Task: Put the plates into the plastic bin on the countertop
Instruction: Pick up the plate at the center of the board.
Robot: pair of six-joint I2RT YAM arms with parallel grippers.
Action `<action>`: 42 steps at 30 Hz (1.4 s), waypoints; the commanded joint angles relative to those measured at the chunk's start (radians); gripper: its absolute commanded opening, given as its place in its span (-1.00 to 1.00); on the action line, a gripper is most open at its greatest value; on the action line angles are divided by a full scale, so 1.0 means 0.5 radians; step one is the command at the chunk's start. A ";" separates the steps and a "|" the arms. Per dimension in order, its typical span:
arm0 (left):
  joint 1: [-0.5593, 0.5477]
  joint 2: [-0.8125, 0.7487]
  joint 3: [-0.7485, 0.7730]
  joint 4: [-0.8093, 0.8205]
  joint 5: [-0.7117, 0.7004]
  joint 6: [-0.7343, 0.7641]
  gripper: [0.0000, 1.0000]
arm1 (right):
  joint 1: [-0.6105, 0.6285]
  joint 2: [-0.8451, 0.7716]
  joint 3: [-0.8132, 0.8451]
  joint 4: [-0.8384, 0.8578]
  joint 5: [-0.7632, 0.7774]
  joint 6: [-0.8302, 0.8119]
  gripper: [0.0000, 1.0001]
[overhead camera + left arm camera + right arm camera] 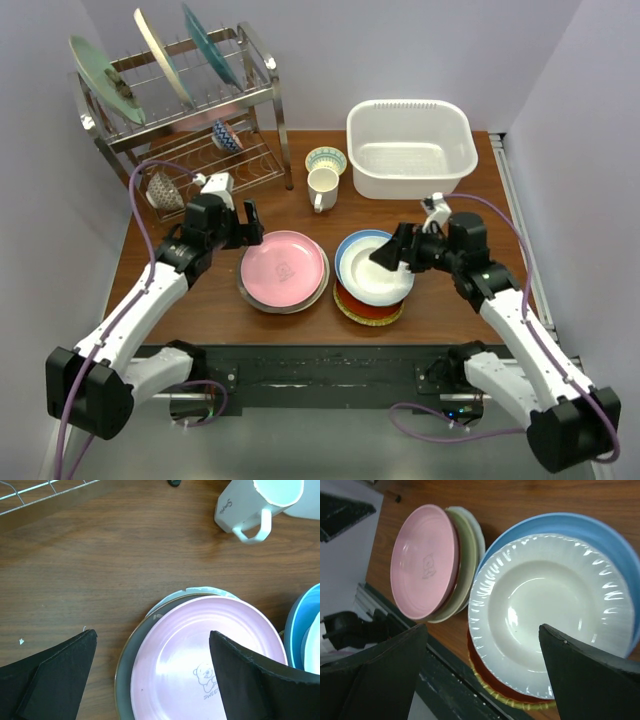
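Two stacks of plates lie on the wood countertop (pixel 215 300). The left stack is topped by a pink plate (pixel 284 268) (pixel 200 650) with a bear print, over a dark plate (pixel 125 665). My left gripper (pixel 243 230) (pixel 152 632) hovers open over the pink plate's left edge, holding nothing. The right stack has a white fluted plate (pixel 378 278) (pixel 545 605) on a blue plate (pixel 600 530), a red-orange plate (pixel 485 665) and a yellow woven plate (pixel 520 702). My right gripper (pixel 388 255) (pixel 482 626) is open above the white plate's rim. The white plastic bin (pixel 410 148) stands at the back right with nothing visible in it.
A metal wire dish rack (pixel 180 110) at the back left holds plates on edge and small bowls. A white mug (pixel 322 188) (pixel 250 505) and a small patterned bowl (pixel 326 160) stand between the rack and the bin. Walls close in both sides.
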 commanded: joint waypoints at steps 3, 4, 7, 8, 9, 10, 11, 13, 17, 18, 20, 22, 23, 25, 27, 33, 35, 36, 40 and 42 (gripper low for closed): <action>0.002 0.071 0.117 -0.103 0.034 -0.005 0.96 | 0.262 0.268 0.229 0.137 0.024 0.067 0.81; 0.002 0.071 0.120 -0.124 0.046 -0.008 0.96 | 0.281 0.333 0.257 0.146 0.027 0.067 0.77; 0.005 0.065 0.120 -0.155 0.068 -0.020 0.92 | 0.357 0.413 0.297 0.183 0.039 0.104 0.60; 0.002 0.058 0.117 -0.161 0.074 -0.023 0.90 | 0.382 0.468 0.306 0.189 0.051 0.116 0.54; 0.005 0.043 0.111 -0.161 0.083 -0.026 0.85 | 0.437 0.489 0.315 0.193 0.085 0.131 0.53; 0.005 0.034 0.093 -0.155 0.101 -0.026 0.84 | 0.471 0.511 0.327 0.208 0.106 0.134 0.53; 0.005 0.025 0.084 -0.155 0.114 -0.029 0.81 | 0.498 0.554 0.333 0.220 0.125 0.144 0.53; 0.005 0.012 0.062 -0.155 0.153 -0.032 0.71 | 0.581 0.594 0.343 0.254 0.168 0.174 0.50; 0.005 0.006 0.028 -0.161 0.230 -0.033 0.42 | 0.734 0.707 0.373 0.306 0.220 0.214 0.42; 0.005 0.003 0.025 -0.161 0.239 -0.036 0.35 | 0.759 0.756 0.380 0.318 0.229 0.229 0.39; 0.005 -0.006 0.007 -0.168 0.255 -0.039 0.34 | 0.802 0.808 0.419 0.328 0.269 0.239 0.32; 0.005 -0.018 -0.009 -0.177 0.261 -0.039 0.34 | 0.854 0.885 0.468 0.315 0.333 0.242 0.28; 0.005 -0.034 -0.012 -0.174 0.261 -0.039 0.34 | 0.888 0.907 0.487 0.300 0.367 0.236 0.20; 0.005 -0.043 -0.021 -0.177 0.276 -0.033 0.34 | 0.925 0.977 0.554 0.230 0.474 0.224 0.11; 0.005 -0.064 -0.024 -0.177 0.295 -0.020 0.32 | 0.962 1.020 0.594 0.196 0.591 0.217 0.03; 0.005 -0.126 -0.033 -0.204 0.332 -0.002 0.31 | 1.005 1.171 0.686 0.134 0.711 0.205 0.01; 0.005 -0.150 -0.039 -0.211 0.335 0.004 0.31 | 1.011 1.189 0.699 0.113 0.735 0.202 0.00; 0.005 -0.159 -0.045 -0.214 0.335 0.007 0.31 | 1.014 1.189 0.699 0.104 0.796 0.202 0.00; 0.005 -0.187 -0.073 -0.208 0.335 0.023 0.33 | 1.020 1.168 0.702 0.054 0.922 0.190 0.00; 0.005 -0.196 -0.076 -0.201 0.344 0.029 0.33 | 1.023 1.186 0.705 0.070 0.923 0.190 -0.01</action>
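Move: Both hands work towards the pink plate: its middle lies about 6 cm back, 7 cm right and 8 cm below the left hand, and some 23 cm left, 4 cm back and 10 cm below the right hand. The white plate, stacked in a blue one, lies nearly straight under the right hand, about 2 cm back, 2 cm left and 8 cm down. The mug stands some 12 cm ahead, 16 cm right and 9 cm below the left hand. The right hand swings about 13 cm left and sinks nearly 7 cm, from over the white plate to the near right rim of the pink one, its left side rolling down some 15 degrees and its fingers narrowing to half open, with a slight drift back right at the end. Meanwhile the left hand draws back about 3.5 cm and slightly right along the pink plate's left side, dipping a little and rising again, its fingers narrowing to about two-thirds open. ##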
